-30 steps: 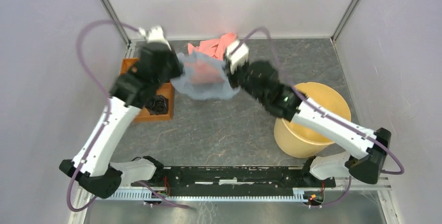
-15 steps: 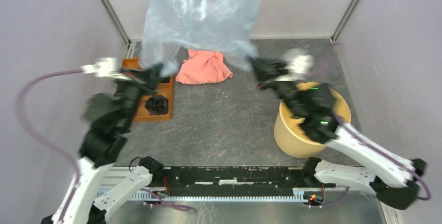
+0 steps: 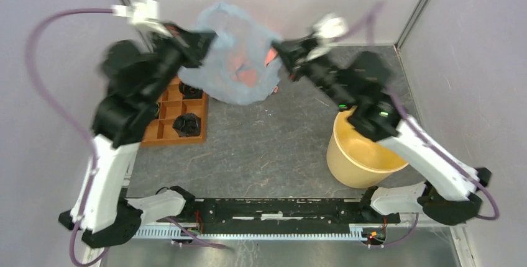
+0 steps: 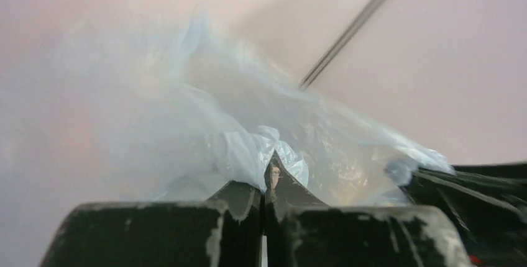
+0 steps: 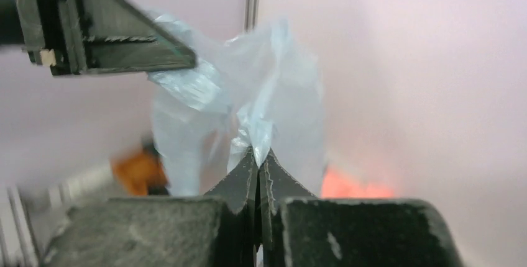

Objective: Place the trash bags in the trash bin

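Observation:
A thin pale bluish trash bag (image 3: 239,56) hangs spread in the air over the back of the table, stretched between both grippers. My left gripper (image 3: 208,37) is shut on the bag's left edge (image 4: 248,149). My right gripper (image 3: 278,48) is shut on its right edge (image 5: 258,127). In the right wrist view the left gripper's finger (image 5: 124,37) shows at the upper left, pinching the film. The cream trash bin (image 3: 366,149) stands at the front right, partly under my right arm, well apart from the bag.
A salmon-pink cloth (image 3: 248,74) lies behind and under the bag at the back. An orange compartmented tray (image 3: 174,115) with dark items stands at the left. Grey walls and metal posts close in the back and sides.
The bag was flung high and billowed wide half a second ago. Now it has dropped lower and narrower, with both grippers closer together at the back.

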`<control>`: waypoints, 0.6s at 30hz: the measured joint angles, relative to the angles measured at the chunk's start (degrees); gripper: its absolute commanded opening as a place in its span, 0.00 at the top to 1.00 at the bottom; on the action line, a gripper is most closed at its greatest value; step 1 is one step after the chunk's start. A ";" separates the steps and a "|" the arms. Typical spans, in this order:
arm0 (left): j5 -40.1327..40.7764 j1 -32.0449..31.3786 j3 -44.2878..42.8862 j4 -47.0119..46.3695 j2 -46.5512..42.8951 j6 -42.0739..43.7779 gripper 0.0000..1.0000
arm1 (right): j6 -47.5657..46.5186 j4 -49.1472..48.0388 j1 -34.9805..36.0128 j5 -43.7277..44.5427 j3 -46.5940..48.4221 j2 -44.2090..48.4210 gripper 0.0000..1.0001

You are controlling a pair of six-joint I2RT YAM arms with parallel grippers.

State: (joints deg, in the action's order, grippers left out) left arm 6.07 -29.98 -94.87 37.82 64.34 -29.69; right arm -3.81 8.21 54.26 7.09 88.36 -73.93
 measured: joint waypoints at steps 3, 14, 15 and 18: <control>-5.57 0.00 -10.01 -12.33 -2.95 0.96 0.98 | -0.57 -7.74 0.00 -2.27 6.16 6.12 0.99; 7.91 0.00 38.29 -9.40 -25.05 -7.69 0.98 | 12.50 -24.13 -0.13 -4.96 -38.25 14.67 1.00; 8.17 0.00 42.42 -6.40 -22.14 -8.55 0.98 | 14.75 -23.12 -0.17 -7.10 -42.36 10.60 1.00; 6.67 0.00 48.46 2.69 -14.34 -8.90 0.98 | 17.42 -13.35 -0.17 -9.55 -44.81 3.02 0.99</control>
State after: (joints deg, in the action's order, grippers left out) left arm 12.73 -29.98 -46.41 40.51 50.00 -38.59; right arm 13.61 -5.15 54.08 -2.46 43.55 -70.91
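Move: The trash bag is held by both hands. Its billowing middle is about 7 cm ahead of the left hand, 4 cm to its right and 7 cm below; from the right hand it is about 8 cm ahead, 7 cm left and 7 cm below. The pink cloth lies low, about 32 cm ahead of the left hand and 4 cm to its right. The trash bin stands about 4 cm back and 26 cm right of the right hand, some 36 cm lower. Up and back first, then sharply down: both arms whip the trash bag together, rising about 15 cm while drawing back and swinging outward, then coming forward again as they plunge some 45 cm. The wrists tip up, then nose down past their starting attitude. Both hands keep their shut fingers pinched on the bag. ##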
